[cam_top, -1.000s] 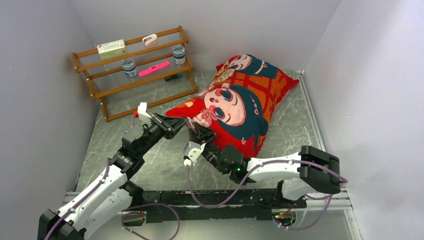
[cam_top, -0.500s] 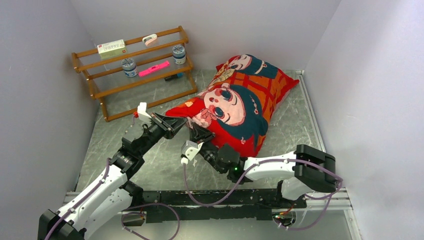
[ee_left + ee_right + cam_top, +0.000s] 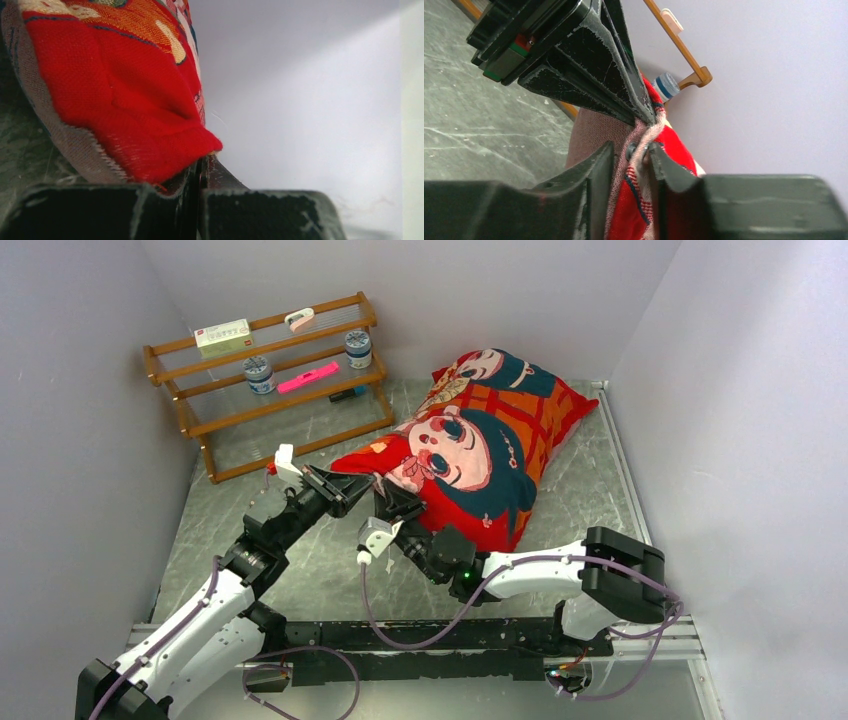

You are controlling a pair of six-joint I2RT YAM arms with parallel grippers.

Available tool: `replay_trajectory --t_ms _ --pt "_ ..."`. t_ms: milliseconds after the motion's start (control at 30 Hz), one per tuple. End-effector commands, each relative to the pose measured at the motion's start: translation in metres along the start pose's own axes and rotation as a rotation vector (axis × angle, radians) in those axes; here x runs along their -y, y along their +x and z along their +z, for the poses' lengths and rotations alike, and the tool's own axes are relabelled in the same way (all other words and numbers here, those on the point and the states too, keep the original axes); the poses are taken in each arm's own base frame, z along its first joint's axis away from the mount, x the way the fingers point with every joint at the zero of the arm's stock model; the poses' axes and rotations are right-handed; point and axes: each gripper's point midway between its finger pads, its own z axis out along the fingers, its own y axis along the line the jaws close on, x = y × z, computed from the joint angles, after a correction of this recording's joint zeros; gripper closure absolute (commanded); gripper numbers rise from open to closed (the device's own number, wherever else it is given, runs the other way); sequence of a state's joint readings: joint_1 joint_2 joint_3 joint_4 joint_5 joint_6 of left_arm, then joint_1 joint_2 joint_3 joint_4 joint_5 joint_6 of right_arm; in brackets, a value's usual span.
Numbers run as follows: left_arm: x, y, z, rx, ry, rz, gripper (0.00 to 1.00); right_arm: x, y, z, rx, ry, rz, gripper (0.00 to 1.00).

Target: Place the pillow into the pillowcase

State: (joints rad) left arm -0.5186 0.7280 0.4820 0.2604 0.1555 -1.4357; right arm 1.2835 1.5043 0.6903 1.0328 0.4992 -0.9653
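Observation:
The pillowcase (image 3: 480,450), red with teal-haired cartoon faces, lies plump on the table's back right; the pillow is hidden from view. My left gripper (image 3: 358,485) is shut on the near left corner of the case, and red cloth (image 3: 125,90) bulges above the closed jaws (image 3: 200,165). My right gripper (image 3: 395,502) sits right beside it at the same corner. Its jaws (image 3: 631,155) stand partly apart, with the pink-backed hem (image 3: 639,210) hanging loosely between them. The left gripper's black fingers (image 3: 589,60) pinch the hem just above.
A wooden rack (image 3: 270,380) at the back left holds small jars, a pink item and a box. Grey walls close in on the left, back and right. The marbled table top (image 3: 300,580) lies bare in front of the case.
My right arm has crept a little to the left, bringing its gripper closer to the left gripper. The left arm and the pillowcase have stayed put.

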Motion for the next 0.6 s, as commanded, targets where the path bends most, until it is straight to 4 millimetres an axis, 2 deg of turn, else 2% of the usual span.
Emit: replay_trajectory --t_ms 0,100,133,200,400,567 --pt "0.070 -0.010 -0.009 0.034 0.207 0.010 0.95 0.021 -0.013 0.001 0.029 0.074 0.044 0.73" --pt "0.069 -0.010 -0.009 0.034 0.207 0.009 0.95 0.022 -0.012 0.000 0.031 0.077 0.043 0.77" --pt "0.070 -0.010 -0.009 0.033 0.206 0.009 0.95 0.022 -0.012 0.001 0.032 0.076 0.043 0.83" --pt "0.071 -0.010 -0.010 0.034 0.210 0.010 0.95 0.021 -0.011 0.001 0.030 0.073 0.034 1.00" --pt "0.069 -0.013 -0.012 0.056 0.201 0.020 0.95 0.022 -0.008 -0.001 0.036 0.049 0.058 1.00" --pt "0.071 -0.015 -0.013 0.067 0.193 0.040 0.95 0.031 -0.010 -0.006 0.050 0.063 0.102 1.00"
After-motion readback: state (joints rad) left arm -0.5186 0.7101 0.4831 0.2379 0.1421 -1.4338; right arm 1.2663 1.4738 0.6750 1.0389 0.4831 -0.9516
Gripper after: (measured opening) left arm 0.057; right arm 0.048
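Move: The open stretch of pillowcase hem I am about to pinch lies practically at my right fingertips, barely 1 cm ahead and 1 cm to the left, already between the pads. My left fingertips, on the same hem, are about 3 cm left and 1 cm ahead of my right hand; the bulk of the stuffed pillow lies some 17 cm to its right, 9 cm farther out and about 12 cm lower. From my left hand that stretch is about 2 cm to the right, level fore and aft, about 1 cm lower. I shut my right fingers from under half open to nearly closed, pinching the two layers of hem together right beside my left grip. My right hand hardly travels, easing up and to the right by barely 1 cm in all, while my left hand stays put and keeps its shut hold on the hem. ##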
